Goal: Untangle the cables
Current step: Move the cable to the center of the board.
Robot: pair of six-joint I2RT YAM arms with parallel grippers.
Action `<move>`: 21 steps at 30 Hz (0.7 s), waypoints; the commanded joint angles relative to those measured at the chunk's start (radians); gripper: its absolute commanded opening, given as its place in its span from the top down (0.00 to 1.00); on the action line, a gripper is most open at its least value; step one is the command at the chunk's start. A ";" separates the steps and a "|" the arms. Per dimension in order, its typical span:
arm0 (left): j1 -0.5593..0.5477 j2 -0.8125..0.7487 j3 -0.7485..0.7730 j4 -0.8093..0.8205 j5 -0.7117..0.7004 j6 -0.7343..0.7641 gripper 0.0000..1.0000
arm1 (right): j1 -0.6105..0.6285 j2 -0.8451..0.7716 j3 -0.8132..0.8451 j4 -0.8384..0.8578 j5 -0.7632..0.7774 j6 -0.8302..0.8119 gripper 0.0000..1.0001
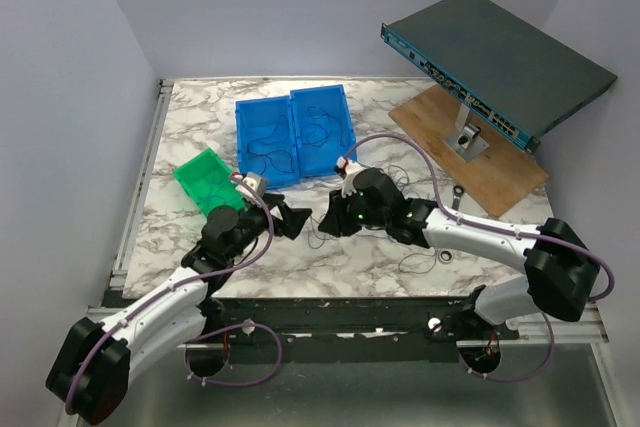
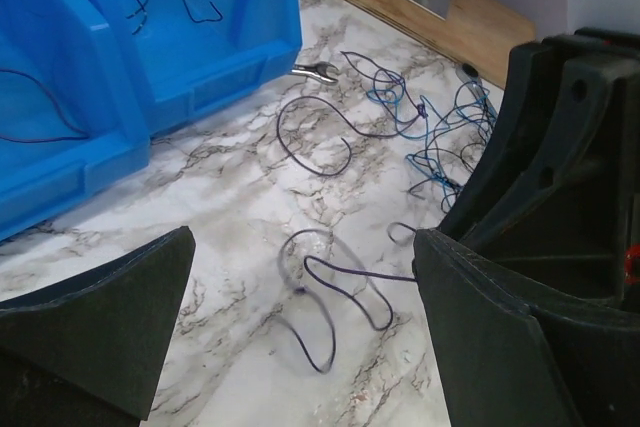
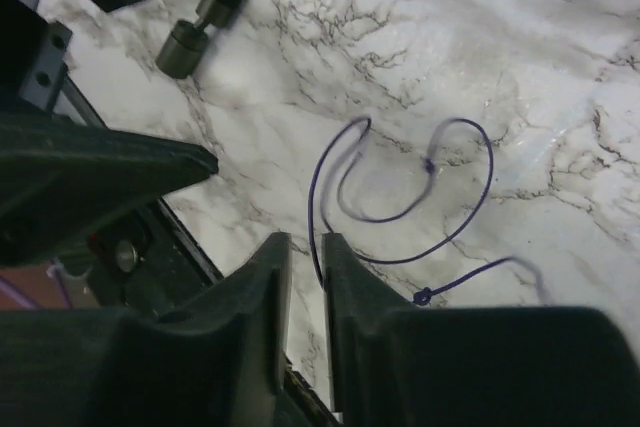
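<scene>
A thin purple cable (image 2: pixel 340 277) curls in loops on the marble between the two grippers, partly lifted off the table. One end runs into the narrow gap of my right gripper (image 3: pixel 305 242), which is opening. My left gripper (image 2: pixel 305 247) faces it from the left, wide open around nothing. In the top view both grippers, left (image 1: pixel 290 219) and right (image 1: pixel 325 219), meet at the table's middle. Further back lie a tangle of blue cables (image 2: pixel 430 127) and a dark loop (image 2: pixel 315 137). The right gripper's body hides part of the tangle.
Two blue bins (image 1: pixel 295 132) holding thin wires stand at the back, a green bin (image 1: pixel 205 182) to their left. A silver wrench (image 2: pixel 315 71) lies near the bins. At the back right, a wooden board (image 1: pixel 480 147) carries a tilted network switch (image 1: pixel 500 62).
</scene>
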 commanded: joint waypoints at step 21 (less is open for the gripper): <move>-0.076 0.307 0.186 -0.005 0.184 0.046 0.06 | -0.023 -0.360 -0.223 -0.288 0.779 0.229 0.11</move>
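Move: The blue-black cable tangle lies some 24 cm to the right hand's right, 6 cm farther out and 5 cm below; the hanging purple cable end is about 4 cm right under that hand, 1 cm ahead and 1 cm left. A second purple loop lies 16 cm ahead and 13 cm right of it. From the open left hand, the purple end is roughly 8 cm right, 1 cm ahead and 8 cm lower. Right hand opens, lets go of the purple cable and swings 14 cm right; left, open, follows 5 cm right. ##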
